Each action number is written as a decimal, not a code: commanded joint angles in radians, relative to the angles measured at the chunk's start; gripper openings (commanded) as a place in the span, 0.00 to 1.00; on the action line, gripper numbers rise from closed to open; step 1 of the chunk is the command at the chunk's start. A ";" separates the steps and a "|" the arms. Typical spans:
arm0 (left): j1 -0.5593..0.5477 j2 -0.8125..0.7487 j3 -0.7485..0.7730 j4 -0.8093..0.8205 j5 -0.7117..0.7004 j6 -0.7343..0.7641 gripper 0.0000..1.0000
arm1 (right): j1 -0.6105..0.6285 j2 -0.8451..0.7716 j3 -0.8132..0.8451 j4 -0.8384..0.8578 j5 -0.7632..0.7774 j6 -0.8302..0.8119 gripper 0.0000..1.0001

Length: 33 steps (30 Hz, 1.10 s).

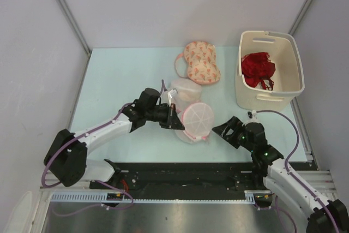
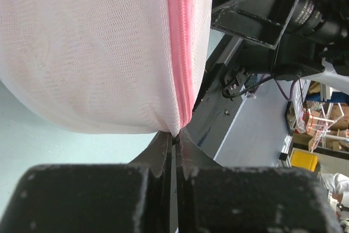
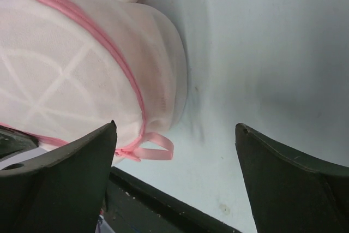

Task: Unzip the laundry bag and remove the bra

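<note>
The laundry bag (image 1: pixel 196 119), a round white mesh pouch with pink zipper trim, lies tilted on the pale table near its front middle. My left gripper (image 1: pixel 177 119) is shut on the bag's left edge. In the left wrist view its tips (image 2: pixel 175 132) pinch the mesh right at the pink zipper (image 2: pixel 180 53). My right gripper (image 1: pixel 222 130) stands open just right of the bag, touching nothing. In the right wrist view the bag (image 3: pixel 71 75) fills the upper left. A pink ribbon loop (image 3: pixel 155 148) hangs at the zipper's end beside the left finger (image 3: pixel 65 178). The pink bra is in view.
A second mesh pouch (image 1: pixel 185 88) lies right behind the bag. A pink bra with red motifs (image 1: pixel 200 63) sits further back. A white basket (image 1: pixel 297 64) at the back right holds a red lacy bra (image 1: pixel 258 69). A black rail (image 1: pixel 191 170) runs along the near edge.
</note>
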 commanded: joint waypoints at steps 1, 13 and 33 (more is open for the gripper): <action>0.012 -0.005 -0.006 0.038 0.082 0.037 0.00 | -0.060 0.032 -0.027 0.245 -0.173 0.005 0.91; 0.019 0.067 0.055 -0.008 0.129 0.097 0.01 | -0.062 0.325 -0.042 0.630 -0.276 -0.020 0.88; 0.035 0.032 0.209 -0.276 -0.157 0.219 0.83 | -0.042 0.268 -0.010 0.533 -0.146 0.029 0.00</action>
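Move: The rim to pinch, the laundry bag's right-hand edge, lies about 3 cm ahead of the open right hand, 4 cm to its left and roughly at its height. The zip pull is some 7 cm left of this hand, 2 cm back and 3 cm lower. Counted from the left hand, which holds the opposite edge, that rim lies about 13 cm right, 3 cm ahead and 5 cm lower; the second mesh bag lies 15 cm ahead, 2 cm right and 10 cm lower. Bring the open right gripper left and forward about 5 cm onto the laundry bag's right-hand edge, then shut the fingers on the mesh while rising some 2 cm, tipping the fingertips up and swinging them counter-clockwise. Keep the left pinch nearly still meanwhile, easing it down and then forward 2 cm or so; only as the right closes, open the left fingers about halfway and let go. ##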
